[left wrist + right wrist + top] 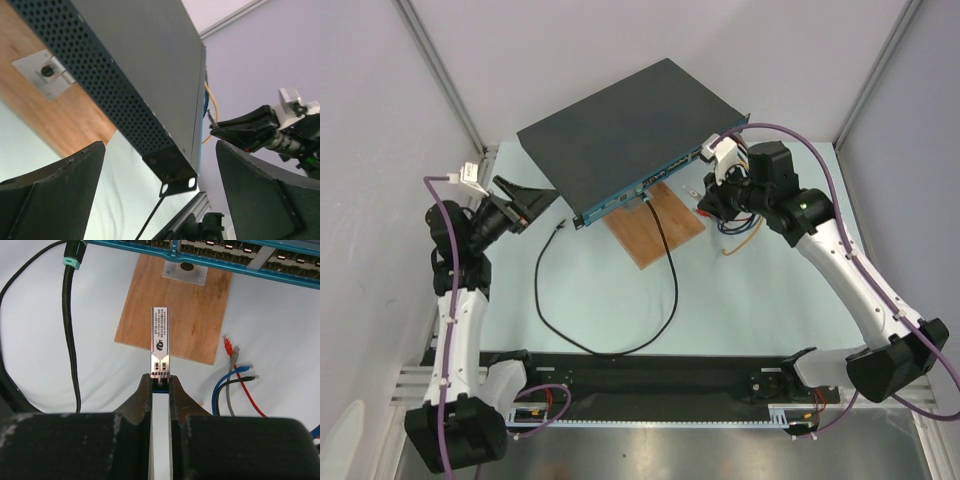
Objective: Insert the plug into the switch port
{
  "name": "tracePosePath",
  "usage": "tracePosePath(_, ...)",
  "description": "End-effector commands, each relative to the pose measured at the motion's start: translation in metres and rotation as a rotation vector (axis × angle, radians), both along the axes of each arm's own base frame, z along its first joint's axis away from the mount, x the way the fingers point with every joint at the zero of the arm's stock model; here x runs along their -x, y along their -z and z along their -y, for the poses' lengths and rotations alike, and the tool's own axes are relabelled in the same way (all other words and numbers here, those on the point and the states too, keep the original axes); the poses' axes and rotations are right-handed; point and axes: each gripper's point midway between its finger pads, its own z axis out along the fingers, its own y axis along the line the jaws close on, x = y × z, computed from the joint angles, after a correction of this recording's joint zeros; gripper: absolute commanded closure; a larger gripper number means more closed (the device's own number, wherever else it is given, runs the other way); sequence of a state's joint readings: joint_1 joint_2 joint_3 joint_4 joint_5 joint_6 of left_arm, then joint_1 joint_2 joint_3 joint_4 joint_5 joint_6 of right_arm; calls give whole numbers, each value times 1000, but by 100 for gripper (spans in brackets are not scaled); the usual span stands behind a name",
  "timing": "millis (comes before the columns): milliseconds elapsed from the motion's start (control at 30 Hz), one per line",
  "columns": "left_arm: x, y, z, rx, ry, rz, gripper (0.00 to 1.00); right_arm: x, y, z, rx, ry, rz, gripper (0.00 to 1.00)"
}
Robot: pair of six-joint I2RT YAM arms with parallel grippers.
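Observation:
The switch [620,125] is a flat black box lying at an angle, its teal port face [225,252] turned toward the arms. The plug [160,337], a slim silver module, sticks out of my right gripper [160,380], which is shut on its rear end. It points at the port face and stops short of it, above the wooden board. In the top view the right gripper [703,200] hovers just in front of the switch's right end. My left gripper [548,203] stands open at the switch's left corner [177,177], holding nothing, its fingers [55,190] spread wide.
A brown wooden board [655,225] with a small metal plate lies under the switch's front edge. A black cable [670,290] runs from a port and loops across the table. Loose red, blue, grey and black leads [235,380] lie right of the board.

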State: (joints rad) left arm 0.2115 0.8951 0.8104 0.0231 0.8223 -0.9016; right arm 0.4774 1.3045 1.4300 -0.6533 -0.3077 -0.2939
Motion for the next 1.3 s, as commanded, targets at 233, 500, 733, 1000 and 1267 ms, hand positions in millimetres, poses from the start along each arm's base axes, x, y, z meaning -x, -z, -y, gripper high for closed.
tracePosePath(233,-27,-11,5,115,70,72,5,-24,-37,-20,-73,-44,105,100)
tracePosePath(500,-43,1,10,170,80,22,16,-35,-43,-31,-100,-54,98,100)
tracePosePath(733,-55,7,14,170,81,-12,39,-36,-41,-34,-116,-49,60,100)
tracePosePath(1000,-58,4,23,164,104,-19,74,-28,-35,-38,-117,-41,8,100)
tracePosePath(1267,-54,1,25,138,113,-25,100,-21,-35,-33,-75,49,-83,100)
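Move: The left hand, open, has the switch's left side edge about 6 cm ahead, 3 cm right and 2 cm lower; the switch's front-left corner is 3 cm back and 8 cm right. The right hand holds the plug; the free port it heads for lies some 7 cm ahead, 8 cm left and 2 cm below. The green-banded plug already in the switch is about 3 cm ahead of this hand, 13 cm left and 2 cm lower. The left fingers close on the switch's left edge, one pad above and one below, after reaching forward about 5 cm and sinking slightly; they then hold there. The right hand, still gripping the plug, carries it forward and left towards the free port by roughly 4 cm, then slides a bit farther left, easing back about 1 cm and rising slightly. ##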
